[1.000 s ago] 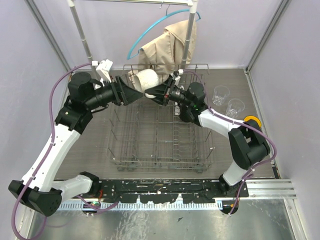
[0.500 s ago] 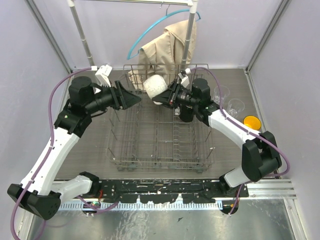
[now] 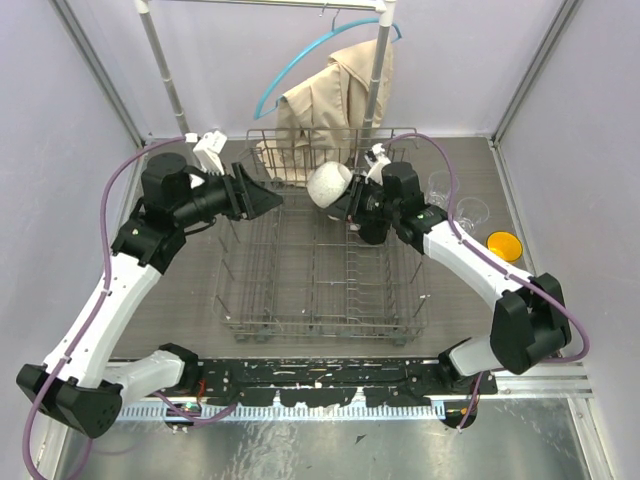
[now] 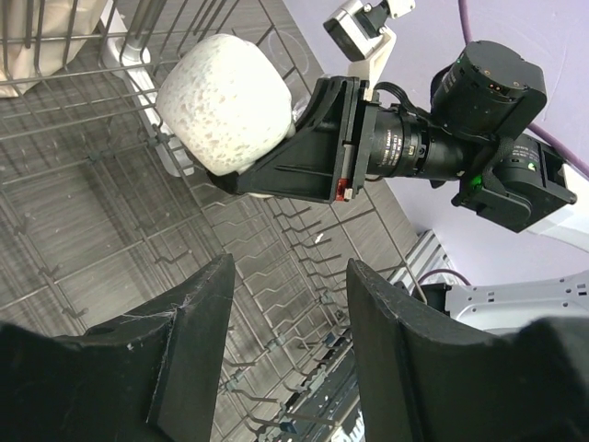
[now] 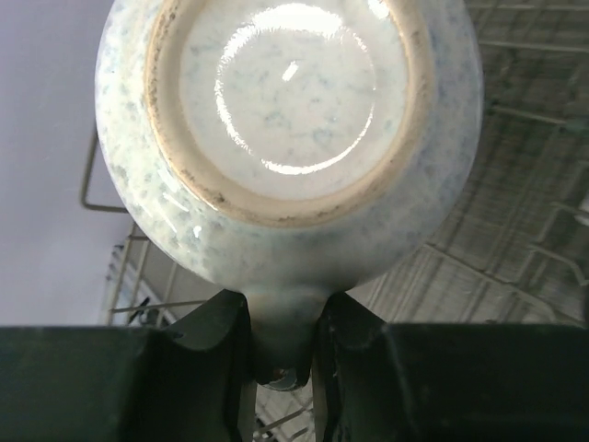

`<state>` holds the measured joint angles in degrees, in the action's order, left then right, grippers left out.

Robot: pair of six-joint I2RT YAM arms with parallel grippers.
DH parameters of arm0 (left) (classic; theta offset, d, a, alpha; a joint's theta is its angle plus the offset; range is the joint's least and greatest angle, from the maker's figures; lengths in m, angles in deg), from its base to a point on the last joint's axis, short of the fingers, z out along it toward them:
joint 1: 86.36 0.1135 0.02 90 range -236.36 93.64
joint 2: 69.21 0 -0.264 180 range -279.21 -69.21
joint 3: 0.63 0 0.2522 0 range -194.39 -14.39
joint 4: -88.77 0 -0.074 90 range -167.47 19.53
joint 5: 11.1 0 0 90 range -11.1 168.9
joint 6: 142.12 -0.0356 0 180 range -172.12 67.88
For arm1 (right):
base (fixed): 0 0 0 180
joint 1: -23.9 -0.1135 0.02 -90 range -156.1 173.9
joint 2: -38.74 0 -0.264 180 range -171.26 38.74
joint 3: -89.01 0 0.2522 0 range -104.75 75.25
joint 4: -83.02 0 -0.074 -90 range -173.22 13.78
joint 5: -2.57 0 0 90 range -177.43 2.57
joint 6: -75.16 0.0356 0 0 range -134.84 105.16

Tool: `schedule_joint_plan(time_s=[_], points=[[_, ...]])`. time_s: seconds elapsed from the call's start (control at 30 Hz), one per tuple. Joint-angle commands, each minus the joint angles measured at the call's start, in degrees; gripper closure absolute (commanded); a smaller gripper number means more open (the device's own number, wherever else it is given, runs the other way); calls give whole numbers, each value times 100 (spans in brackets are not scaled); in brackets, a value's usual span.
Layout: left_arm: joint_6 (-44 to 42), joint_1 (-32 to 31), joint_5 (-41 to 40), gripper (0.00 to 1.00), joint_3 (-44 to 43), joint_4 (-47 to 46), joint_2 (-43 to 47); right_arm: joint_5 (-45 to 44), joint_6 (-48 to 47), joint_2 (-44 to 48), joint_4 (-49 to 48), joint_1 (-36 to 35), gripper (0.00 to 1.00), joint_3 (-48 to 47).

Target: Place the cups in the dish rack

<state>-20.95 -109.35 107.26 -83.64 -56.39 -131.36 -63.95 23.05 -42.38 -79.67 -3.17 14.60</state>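
Note:
The round-bellied white mug (image 3: 330, 185) hangs above the back of the dish rack (image 3: 320, 325), its base turned toward the right wrist camera (image 5: 285, 120). My right gripper (image 3: 347, 203) (image 5: 281, 322) is shut on the mug's handle. My left gripper (image 3: 275, 200) (image 4: 290, 267) stands open and empty over the rack's back left, with a gap between it and the mug (image 4: 225, 101). Two clear tumblers (image 3: 441, 185) (image 3: 470, 213) and a yellow bowl (image 3: 503, 244) stand on the table to the right of the rack.
Behind the rack stands a clothes rail of metal poles (image 3: 160, 60) with a beige garment (image 3: 340, 90) on a blue hanger. Purple walls close in on both sides. Upright tines fill the rack floor (image 4: 92, 230).
The right gripper has carried the white mug to the right, over the rack's back middle. The left gripper has stayed almost in place.

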Motion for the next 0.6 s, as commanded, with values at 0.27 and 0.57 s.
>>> schedule_joint_plan(time_s=[0.27, 0.57], points=[[-213, 35, -114, 42, 132, -55, -135, -1206, -1690, -232, -553, -260, 100, -728], [-199, 635, -400, 37, 236, 212, -25, -1373, -1902, -654, -239, -465, 100, -920]])
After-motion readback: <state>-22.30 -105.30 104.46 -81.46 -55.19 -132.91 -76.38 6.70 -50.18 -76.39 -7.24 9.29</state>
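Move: The white cup is still held by its handle in the right hand; the open patch of rack it is headed for lies about 5 cm ahead of that hand, 5 cm to its left and 16 cm below. The black mug stands level with the hand, 6 cm to its right, 14 cm down; the white pole foot is 6 cm ahead, 3 cm right, 21 cm down. From the empty left hand, the patch is some 11 cm ahead, 10 cm right and 29 cm below. Down and forward together, about 5 cm in all, the right hand brings the upturned white cup closer to the rack, keeping its pinch on the handle. Its wrist rolls some 20 degrees, left side sinking. The empty left hand, fingers still open, sinks slowly, then more quickly while swinging forward and to its left. ##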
